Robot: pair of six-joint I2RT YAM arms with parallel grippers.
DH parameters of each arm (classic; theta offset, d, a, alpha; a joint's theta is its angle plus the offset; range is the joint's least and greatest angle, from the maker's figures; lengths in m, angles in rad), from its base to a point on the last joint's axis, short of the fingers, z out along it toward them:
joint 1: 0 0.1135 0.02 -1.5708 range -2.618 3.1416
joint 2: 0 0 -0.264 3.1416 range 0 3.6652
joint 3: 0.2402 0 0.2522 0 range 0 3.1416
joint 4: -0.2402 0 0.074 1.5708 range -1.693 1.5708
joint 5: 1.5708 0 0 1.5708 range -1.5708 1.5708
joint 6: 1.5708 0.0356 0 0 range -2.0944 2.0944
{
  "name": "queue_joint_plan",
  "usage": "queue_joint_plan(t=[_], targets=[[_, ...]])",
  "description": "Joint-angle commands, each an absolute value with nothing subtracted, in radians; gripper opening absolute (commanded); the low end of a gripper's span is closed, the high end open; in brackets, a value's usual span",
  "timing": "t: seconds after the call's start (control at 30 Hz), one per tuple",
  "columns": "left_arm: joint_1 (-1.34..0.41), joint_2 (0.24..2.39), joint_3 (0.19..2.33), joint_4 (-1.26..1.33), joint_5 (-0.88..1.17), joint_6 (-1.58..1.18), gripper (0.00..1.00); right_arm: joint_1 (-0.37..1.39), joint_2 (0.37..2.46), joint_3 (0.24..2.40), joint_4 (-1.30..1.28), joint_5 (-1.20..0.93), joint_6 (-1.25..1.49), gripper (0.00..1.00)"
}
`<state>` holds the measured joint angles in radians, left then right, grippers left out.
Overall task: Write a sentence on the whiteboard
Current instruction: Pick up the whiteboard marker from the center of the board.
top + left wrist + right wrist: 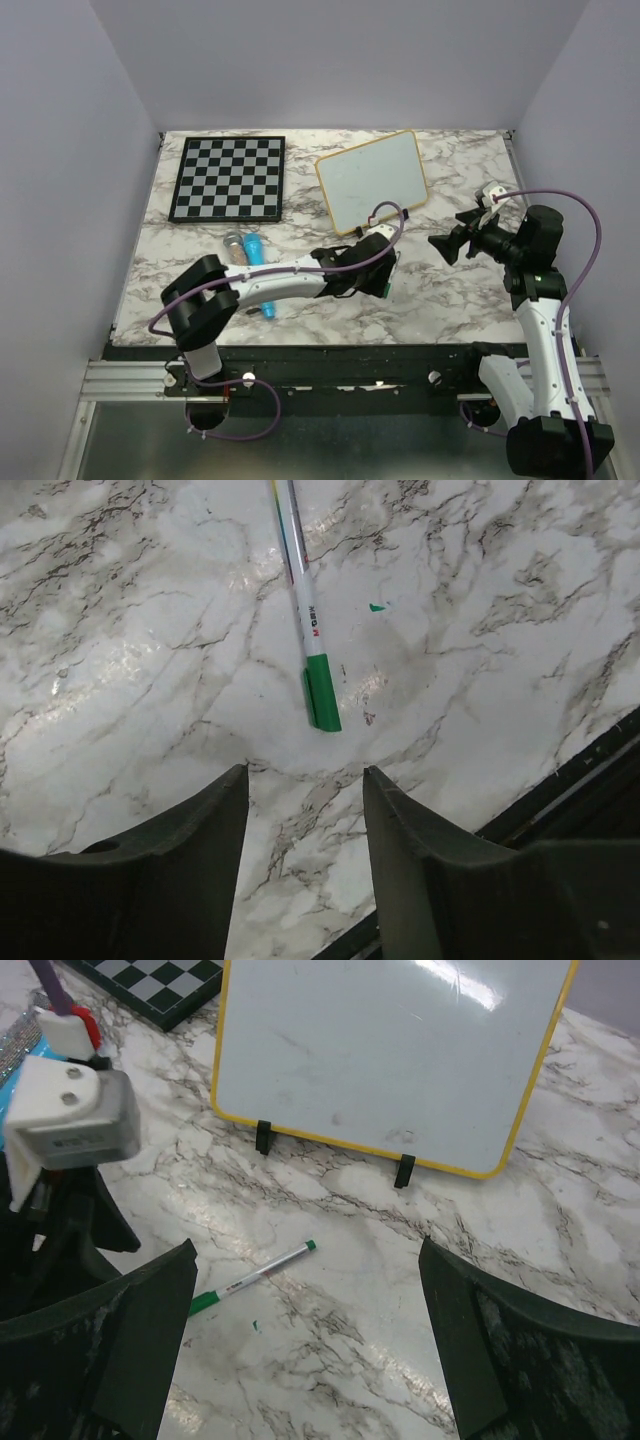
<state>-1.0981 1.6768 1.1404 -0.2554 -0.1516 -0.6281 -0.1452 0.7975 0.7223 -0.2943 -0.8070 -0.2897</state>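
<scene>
The whiteboard (372, 180) (390, 1050) stands tilted on two black feet at the back of the marble table. Its surface is blank apart from faint smudges, and no sentence shows on it. A white pen with a green cap (305, 610) (255, 1278) lies flat on the table in front of the board. My left gripper (378, 272) (305, 770) hovers just short of the pen's capped end, jaws apart with only marble between them. My right gripper (448, 245) (307, 1250) hangs open to the right, pointing at the pen and the board.
A black-and-white chessboard (228, 178) lies at the back left. A blue tube (256, 250) and a silvery one (233, 243) lie beside the left arm. A small green speck (376, 607) marks the table near the pen. The table's dark front edge (580, 780) runs close by.
</scene>
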Motion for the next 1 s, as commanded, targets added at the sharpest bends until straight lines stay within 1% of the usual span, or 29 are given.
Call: queue_joint_plan(t=[0.0,0.1,0.3,0.47,0.57,0.67,0.97], targets=[[-1.109,1.790,1.267,-0.331,-0.186,-0.604,0.54,-0.147,0.785,0.729,-0.316,-0.815,-0.304,1.00],[-1.118,1.854,1.325,-0.348,-0.178,-0.592,0.49,-0.147,0.787,0.729,-0.314,-0.816,-0.301,1.00],[-1.126,1.940,1.397,-0.380,-0.161,-0.581,0.46,-0.147,0.790,0.730,-0.314,-0.802,-0.299,1.00],[-1.129,1.990,1.428,-0.408,-0.155,-0.572,0.42,-0.147,0.792,0.730,-0.316,-0.804,-0.298,1.00],[-1.131,2.019,1.451,-0.428,-0.159,-0.565,0.35,-0.147,0.790,0.730,-0.316,-0.805,-0.298,1.00],[-1.135,2.048,1.477,-0.456,-0.178,-0.558,0.32,-0.147,0.790,0.729,-0.316,-0.805,-0.296,1.00],[-1.141,2.126,1.517,-0.525,-0.222,-0.548,0.32,-0.147,0.793,0.729,-0.314,-0.807,-0.293,1.00]])
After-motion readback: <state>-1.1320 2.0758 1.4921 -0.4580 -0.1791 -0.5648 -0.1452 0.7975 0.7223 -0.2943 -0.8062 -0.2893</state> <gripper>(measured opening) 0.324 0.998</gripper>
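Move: The marker's middle lies about 6 cm ahead of my left hand, 5 cm to its right and 8 cm below; the green cap is its near end. The whiteboard's middle is some 25 cm beyond the marker and about 5 cm farther left, and the blue microphone sits level with the marker, roughly 32 cm to its left. From my right hand the marker is about 10 cm left, nearly level fore and aft, 21 cm down. I bring my left hand down and to the right onto the marker's green cap, then straight down for the second half, about 7 cm lower and 4 cm over in all. On the way I roll the wrist some 15 degrees so the fingers point more steeply down, and close them to about half their starting gap, ending with the tips on either side of the cap. ##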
